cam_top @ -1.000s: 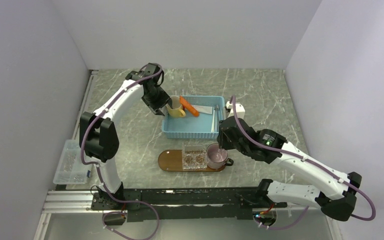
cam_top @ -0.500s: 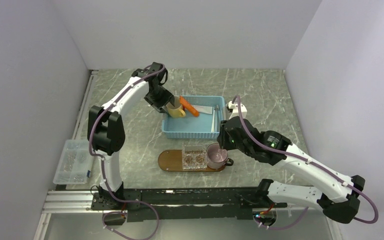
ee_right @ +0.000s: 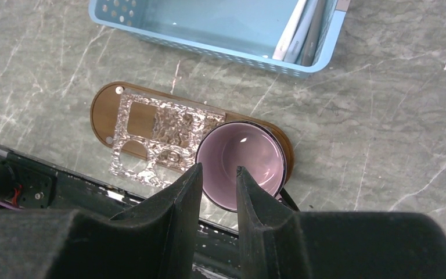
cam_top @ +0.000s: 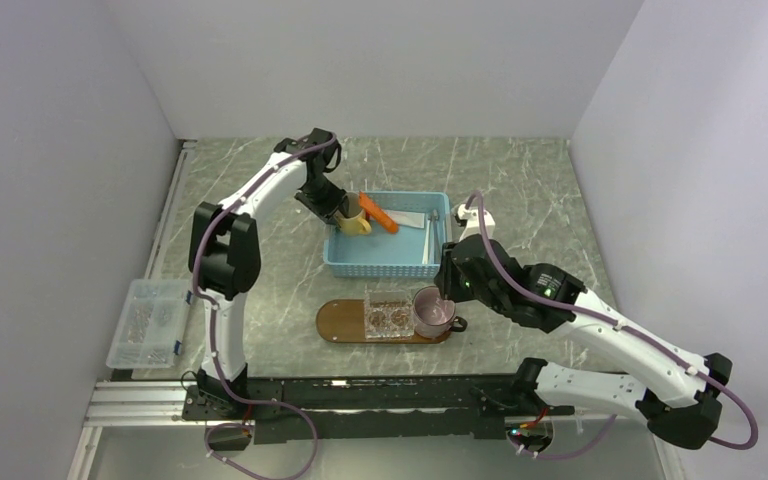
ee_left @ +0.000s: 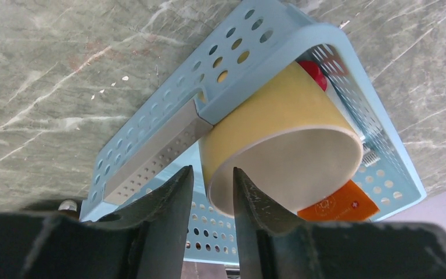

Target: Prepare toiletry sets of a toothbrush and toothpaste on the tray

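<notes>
An orange tube (cam_top: 378, 212) with a red cap lies in the blue basket (cam_top: 385, 265), beside a white tube (cam_top: 415, 218). Pale stick-like brushes (ee_right: 302, 29) lie at the basket's right end. A yellow cup (ee_left: 279, 145) stands upright at the basket's left end, partly over the orange tube (ee_left: 337, 204). My left gripper (ee_left: 212, 170) straddles the cup's rim, one finger inside and one outside, with a slit still showing at the outer finger. The wooden tray (cam_top: 340, 320) carries a crinkled clear holder (cam_top: 388, 316) and a pink mug (ee_right: 241, 157). My right gripper (ee_right: 219, 167) is part open above the mug.
A clear box of small parts (cam_top: 148, 322) sits at the table's left edge. A small white part of my right arm shows just right of the basket. Walls close in the table at the left, back and right.
My left gripper has moved right to the yellow cup and its jaws have narrowed round the rim. The right arm and the mug have hardly moved.
</notes>
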Robot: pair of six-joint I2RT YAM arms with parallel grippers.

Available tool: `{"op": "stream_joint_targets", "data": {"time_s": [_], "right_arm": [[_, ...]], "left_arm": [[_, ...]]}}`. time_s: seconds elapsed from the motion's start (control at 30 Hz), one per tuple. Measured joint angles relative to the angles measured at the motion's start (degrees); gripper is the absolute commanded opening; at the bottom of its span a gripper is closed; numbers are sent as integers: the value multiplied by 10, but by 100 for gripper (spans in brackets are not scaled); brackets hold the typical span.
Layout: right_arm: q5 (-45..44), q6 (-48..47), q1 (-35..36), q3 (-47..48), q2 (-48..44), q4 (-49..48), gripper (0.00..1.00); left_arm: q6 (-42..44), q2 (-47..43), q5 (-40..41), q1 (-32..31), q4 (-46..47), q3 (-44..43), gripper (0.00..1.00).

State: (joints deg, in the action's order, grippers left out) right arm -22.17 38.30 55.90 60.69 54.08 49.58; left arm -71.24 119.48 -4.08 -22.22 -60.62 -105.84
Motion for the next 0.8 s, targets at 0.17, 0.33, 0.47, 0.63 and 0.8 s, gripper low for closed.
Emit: {"op": "stream_joint_targets", "data": {"time_s": [0.17,0.33,0.47,0.63,0.8], "right_arm": [[0,0,0,-11,-1,0,31],[0,0,-3,-14,-6,0,31],[0,0,-3,-16,-14,0,30],[0,0,-4,-16,-16,1,30],[0,0,-4,-16,-17,1,30]], "left_arm": [[1,13,-3,0,0,-7,23],[4,15,-1,0,-1,-9,0],[6,15,-1,0,1,-9,0],[15,15,-1,0,2,-9,0],[47,15,-1,0,-5,-23,0]]}}
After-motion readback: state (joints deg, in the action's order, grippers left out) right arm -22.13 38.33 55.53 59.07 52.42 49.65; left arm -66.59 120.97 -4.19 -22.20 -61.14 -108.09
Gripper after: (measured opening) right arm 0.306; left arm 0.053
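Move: The yellow cup in the basket has its middle roughly 2 cm ahead of the left hand, 3 cm to its right and 5 cm below, with its left rim right at the open fingers. From that hand the orange tube lies some 7 cm right and 3 cm ahead, and the white packet about 12 cm right and 3 cm ahead, both 6 to 7 cm lower. From the idle right hand the yellow cup is around 20 cm ahead, 16 cm left and 16 cm below. Down by a bit more than half a centimetre, the left hand settles at the cup's rim while its half-open fingers close fully, one inside the cup and one outside, and pinch the left side of the yellow cup's wall. It then holds its place with the grip kept, and only at the very end starts to come up by about half a centimetre. ##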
